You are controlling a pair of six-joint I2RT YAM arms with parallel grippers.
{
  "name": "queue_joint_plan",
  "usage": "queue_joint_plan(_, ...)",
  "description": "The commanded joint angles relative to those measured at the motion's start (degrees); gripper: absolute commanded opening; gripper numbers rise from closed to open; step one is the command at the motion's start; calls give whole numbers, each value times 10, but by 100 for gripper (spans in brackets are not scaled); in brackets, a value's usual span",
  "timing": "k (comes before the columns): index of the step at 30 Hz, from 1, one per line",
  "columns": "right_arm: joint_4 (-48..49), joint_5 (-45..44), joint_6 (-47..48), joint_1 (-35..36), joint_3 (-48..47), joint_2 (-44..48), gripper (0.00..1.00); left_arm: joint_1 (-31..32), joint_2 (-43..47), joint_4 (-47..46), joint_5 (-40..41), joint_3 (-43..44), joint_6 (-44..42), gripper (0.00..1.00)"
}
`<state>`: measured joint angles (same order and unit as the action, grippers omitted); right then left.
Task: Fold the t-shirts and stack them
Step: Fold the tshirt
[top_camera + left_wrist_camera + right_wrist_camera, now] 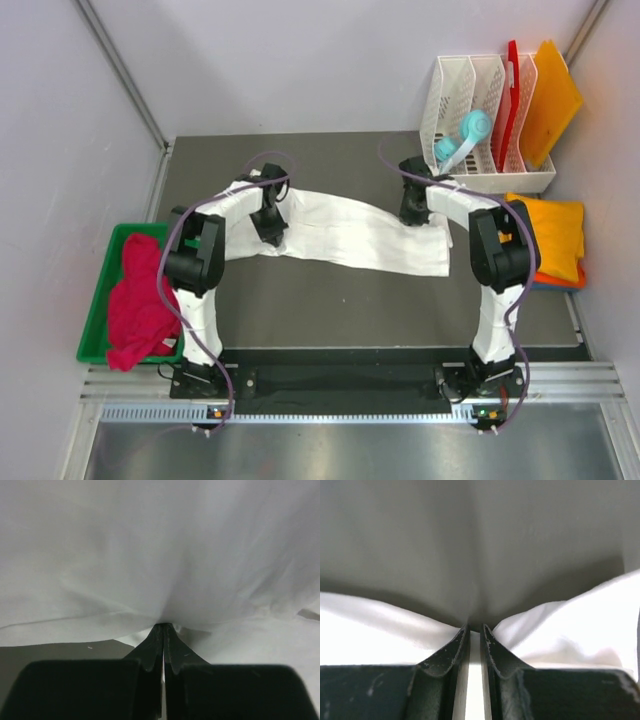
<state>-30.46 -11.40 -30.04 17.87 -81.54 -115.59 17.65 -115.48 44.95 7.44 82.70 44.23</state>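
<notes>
The large white t-shirt (350,232) lies stretched across the dark table between both arms. My left gripper (271,231) is shut on its left part; in the left wrist view the gripper (164,626) pinches the white cloth (160,550). My right gripper (414,213) is shut on its right part; in the right wrist view the gripper (474,627) pinches the white cloth (560,630). A crimson-pink t-shirt (138,300) is bunched in the green bin (108,262) at the left. A yellow-orange t-shirt (553,235) lies folded at the right, over orange and blue ones.
A white file rack (480,140) stands at the back right with a light blue item (464,138), a red board (510,90) and an orange board (550,100). White walls close in the table on three sides.
</notes>
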Motion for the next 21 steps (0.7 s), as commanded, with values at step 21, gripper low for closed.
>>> queue_joint_plan(21, -76, 65, -146, 235, 313, 167, 14, -9, -284, 8, -13, 403, -134, 0)
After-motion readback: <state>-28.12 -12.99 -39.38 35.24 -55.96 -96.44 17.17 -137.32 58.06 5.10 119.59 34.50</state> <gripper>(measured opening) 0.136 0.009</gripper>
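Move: Both hands already pinch the white t-shirt close to the table: its middle lies about 21 cm right and 3 cm ahead of the left hand, and 20 cm left and 3 cm back of the right. From the right hand, the shirt's near right corner is some 16 cm back and 11 cm right, the white rack 22 cm ahead and 22 cm right, and the folded stack 5 cm back and 38 cm right. Keeping hold, the right hand drags its end back 15 cm and slightly left while the left pulls forward 9 cm. ##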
